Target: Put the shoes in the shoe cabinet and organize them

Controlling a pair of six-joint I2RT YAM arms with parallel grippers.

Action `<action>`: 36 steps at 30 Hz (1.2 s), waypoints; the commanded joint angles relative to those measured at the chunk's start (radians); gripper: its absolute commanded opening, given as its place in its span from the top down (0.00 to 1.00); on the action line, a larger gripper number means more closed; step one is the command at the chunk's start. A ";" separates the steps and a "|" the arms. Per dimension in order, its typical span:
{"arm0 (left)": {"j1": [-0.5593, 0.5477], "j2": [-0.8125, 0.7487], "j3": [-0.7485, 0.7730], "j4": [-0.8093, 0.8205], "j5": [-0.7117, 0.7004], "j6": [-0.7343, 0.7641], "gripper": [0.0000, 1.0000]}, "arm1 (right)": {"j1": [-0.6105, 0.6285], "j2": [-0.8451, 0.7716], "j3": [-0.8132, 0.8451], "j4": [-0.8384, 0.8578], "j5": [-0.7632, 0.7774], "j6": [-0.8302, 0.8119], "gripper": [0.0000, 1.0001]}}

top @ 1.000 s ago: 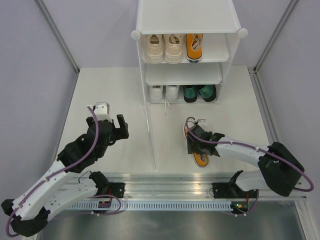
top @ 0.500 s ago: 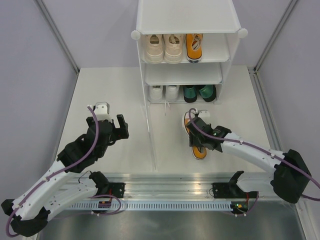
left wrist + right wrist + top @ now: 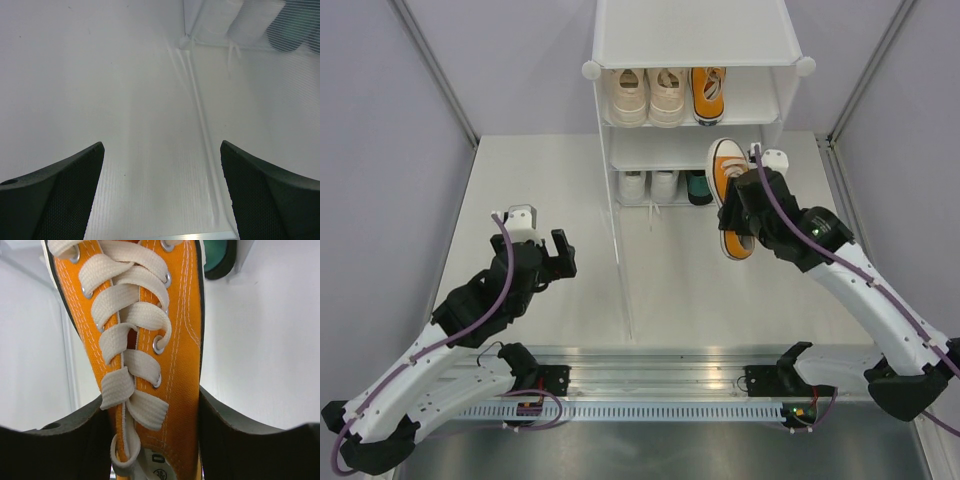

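Note:
My right gripper (image 3: 744, 214) (image 3: 150, 407) is shut on an orange canvas sneaker (image 3: 729, 178) (image 3: 145, 335) with cream laces, held in the air with its toe towards the shoe cabinet (image 3: 695, 35). Its upper shelf holds a cream sneaker pair (image 3: 648, 97) and one orange sneaker (image 3: 708, 95). On the bottom shelf stand white sneakers (image 3: 648, 185) and dark green heels (image 3: 697, 187) (image 3: 217, 257), which the held shoe partly hides. My left gripper (image 3: 546, 254) (image 3: 162, 150) hangs open over the table, left of the cabinet, with nothing between its fingers.
The cabinet's translucent left side panel (image 3: 260, 90) (image 3: 620, 260) reaches forward between the two arms. A middle shelf (image 3: 685, 152) has no shoes in sight. Grey walls (image 3: 380, 150) close in the white table (image 3: 550, 170) on both sides.
The right gripper closed on the orange sneaker on the table, lifted it and carried it up towards the cabinet front. The left arm has stayed put.

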 commanded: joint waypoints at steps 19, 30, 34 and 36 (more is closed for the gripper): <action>0.007 -0.013 0.000 0.042 0.018 0.033 0.00 | -0.379 0.403 0.705 -0.038 -0.159 -0.251 0.99; 0.007 0.001 0.000 0.051 0.046 0.038 0.01 | -0.410 0.549 0.894 -0.027 -0.129 -0.270 0.99; 0.007 0.001 -0.001 0.053 0.047 0.041 0.00 | -0.413 0.567 0.900 -0.002 -0.111 -0.271 0.99; 0.007 0.003 -0.002 0.054 0.047 0.041 0.00 | -0.413 0.574 0.896 0.010 -0.100 -0.276 0.98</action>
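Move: The free slot at the right end of the upper shelf is about 28 cm ahead of my right hand, which already holds the orange shoe, some 7 cm to its right and 8 cm higher. The shelved orange shoe fills the place about 9 cm left of that slot, at the same depth and height. The empty middle shelf is about 27 cm ahead of the hand, 4 cm left and 9 cm below it. From my left hand the slot is roughly 34 cm ahead, 40 cm right and 10 cm up. I keep the orange shoe pinched in my right hand and lift it about 9 cm while swinging right, then drive forward, toe leading, towards the free slot beside its mate, some 17 cm in all. Past a slight dip I rise again as the reach slows, turning the wrist a few degrees clockwise and tipping the fingers up a little. ##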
